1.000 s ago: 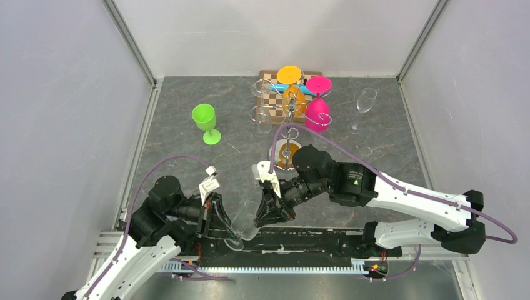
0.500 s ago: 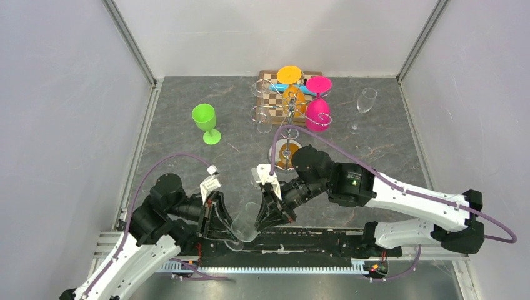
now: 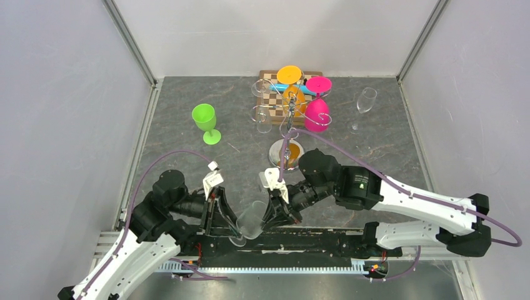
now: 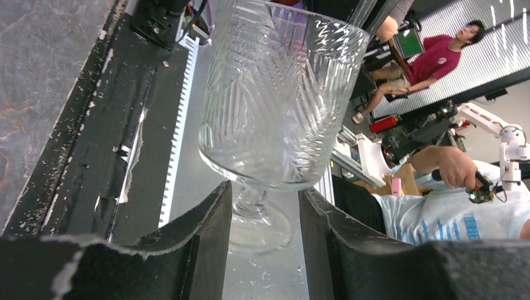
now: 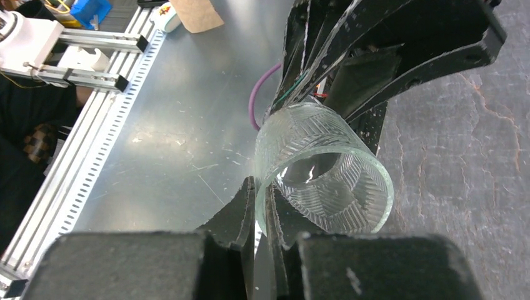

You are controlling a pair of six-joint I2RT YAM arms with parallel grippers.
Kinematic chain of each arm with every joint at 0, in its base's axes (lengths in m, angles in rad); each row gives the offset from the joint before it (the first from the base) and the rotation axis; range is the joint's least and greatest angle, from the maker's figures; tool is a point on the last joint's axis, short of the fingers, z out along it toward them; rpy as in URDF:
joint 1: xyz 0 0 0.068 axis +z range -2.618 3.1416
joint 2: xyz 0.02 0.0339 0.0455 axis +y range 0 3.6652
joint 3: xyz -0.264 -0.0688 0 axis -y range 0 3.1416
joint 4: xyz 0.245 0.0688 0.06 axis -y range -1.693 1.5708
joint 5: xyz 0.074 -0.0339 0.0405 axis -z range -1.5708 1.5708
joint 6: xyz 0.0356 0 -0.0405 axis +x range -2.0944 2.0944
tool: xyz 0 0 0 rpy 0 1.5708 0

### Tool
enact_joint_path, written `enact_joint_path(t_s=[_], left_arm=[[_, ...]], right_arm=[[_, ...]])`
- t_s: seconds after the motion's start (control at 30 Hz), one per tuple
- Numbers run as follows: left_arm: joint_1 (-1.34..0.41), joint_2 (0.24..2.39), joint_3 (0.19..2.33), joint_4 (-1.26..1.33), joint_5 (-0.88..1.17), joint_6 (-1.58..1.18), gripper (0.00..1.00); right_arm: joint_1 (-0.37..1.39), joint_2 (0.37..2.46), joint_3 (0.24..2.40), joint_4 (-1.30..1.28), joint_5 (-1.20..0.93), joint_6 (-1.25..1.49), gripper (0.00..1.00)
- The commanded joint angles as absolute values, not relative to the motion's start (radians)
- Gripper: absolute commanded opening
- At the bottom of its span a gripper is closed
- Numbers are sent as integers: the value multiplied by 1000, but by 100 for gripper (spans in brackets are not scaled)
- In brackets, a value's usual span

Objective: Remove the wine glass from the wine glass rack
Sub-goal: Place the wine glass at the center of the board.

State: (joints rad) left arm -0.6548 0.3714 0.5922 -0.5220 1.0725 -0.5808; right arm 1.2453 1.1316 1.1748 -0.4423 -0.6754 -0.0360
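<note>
A clear ribbed wine glass (image 3: 250, 220) lies tilted low over the table's near edge, between my two grippers. My right gripper (image 3: 275, 214) is shut on its rim, one finger inside the bowl and one outside, as seen in the right wrist view on the glass (image 5: 325, 169) at the gripper (image 5: 261, 187). My left gripper (image 3: 227, 219) is open. In the left wrist view its jaws stand either side of the stem of the glass (image 4: 284, 94), with gaps on both sides of the gripper (image 4: 265, 195). The chrome wine glass rack (image 3: 290, 115) stands at the back centre.
The rack carries an orange glass (image 3: 291, 94), a pink glass (image 3: 317, 112) and clear glasses (image 3: 262, 117). Behind it lies a chessboard (image 3: 272, 94). A green goblet (image 3: 205, 122) stands at left, a clear flute (image 3: 364, 102) at right. The black base rail (image 3: 325, 240) runs under the grippers.
My left gripper's jaws have opened off the glass stem. My right gripper keeps its pinch on the rim and has shifted slightly to the right with the glass.
</note>
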Motion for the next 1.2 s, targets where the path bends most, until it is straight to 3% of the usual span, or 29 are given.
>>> enact_joint_path(t_s=[0.0, 0.33, 0.77, 1.17], left_arm=[[-652, 408, 658, -498, 1010, -550, 50], [-652, 499, 683, -453, 971, -532, 53], [-652, 569, 667, -364, 829, -517, 53], [-652, 544, 666, -405, 812, -483, 53]], right_arm=[[1246, 1051, 1118, -429, -611, -69, 0], [1244, 867, 998, -423, -423, -2, 0], [1222, 789, 986, -645, 251, 162, 0], [857, 829, 957, -753, 217, 163, 0]])
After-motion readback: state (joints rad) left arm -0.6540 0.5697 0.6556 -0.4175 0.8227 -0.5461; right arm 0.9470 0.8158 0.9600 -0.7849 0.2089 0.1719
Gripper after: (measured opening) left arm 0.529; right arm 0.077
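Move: The right hand already holds the clear wine glass by its rim, and seems to be taking it to the open table right of the rack, some 18 cm ahead, 22 cm to its right and 28 cm down. The rack's base stands about 20 cm ahead and 7 cm right at table height; a clear glass already set down is roughly 30 cm ahead and 32 cm right, some 22 cm lower. From the left hand the open spot is about 20 cm ahead, 31 cm right and 22 cm lower. Keeping the glass's rim wall pinched, the right hand first dips and draws off to the right, out of the left hand's reach, then sweeps forward and right over the table towards the open area beside the rack, about 17 cm each way and 8 cm lower in all, swinging nearly 70 degrees clockwise and tipping the fingers and glass further down. The left hand, fingers staying half open and empty, eases about 7 cm forward and slightly right with a small counter-clockwise turn. ##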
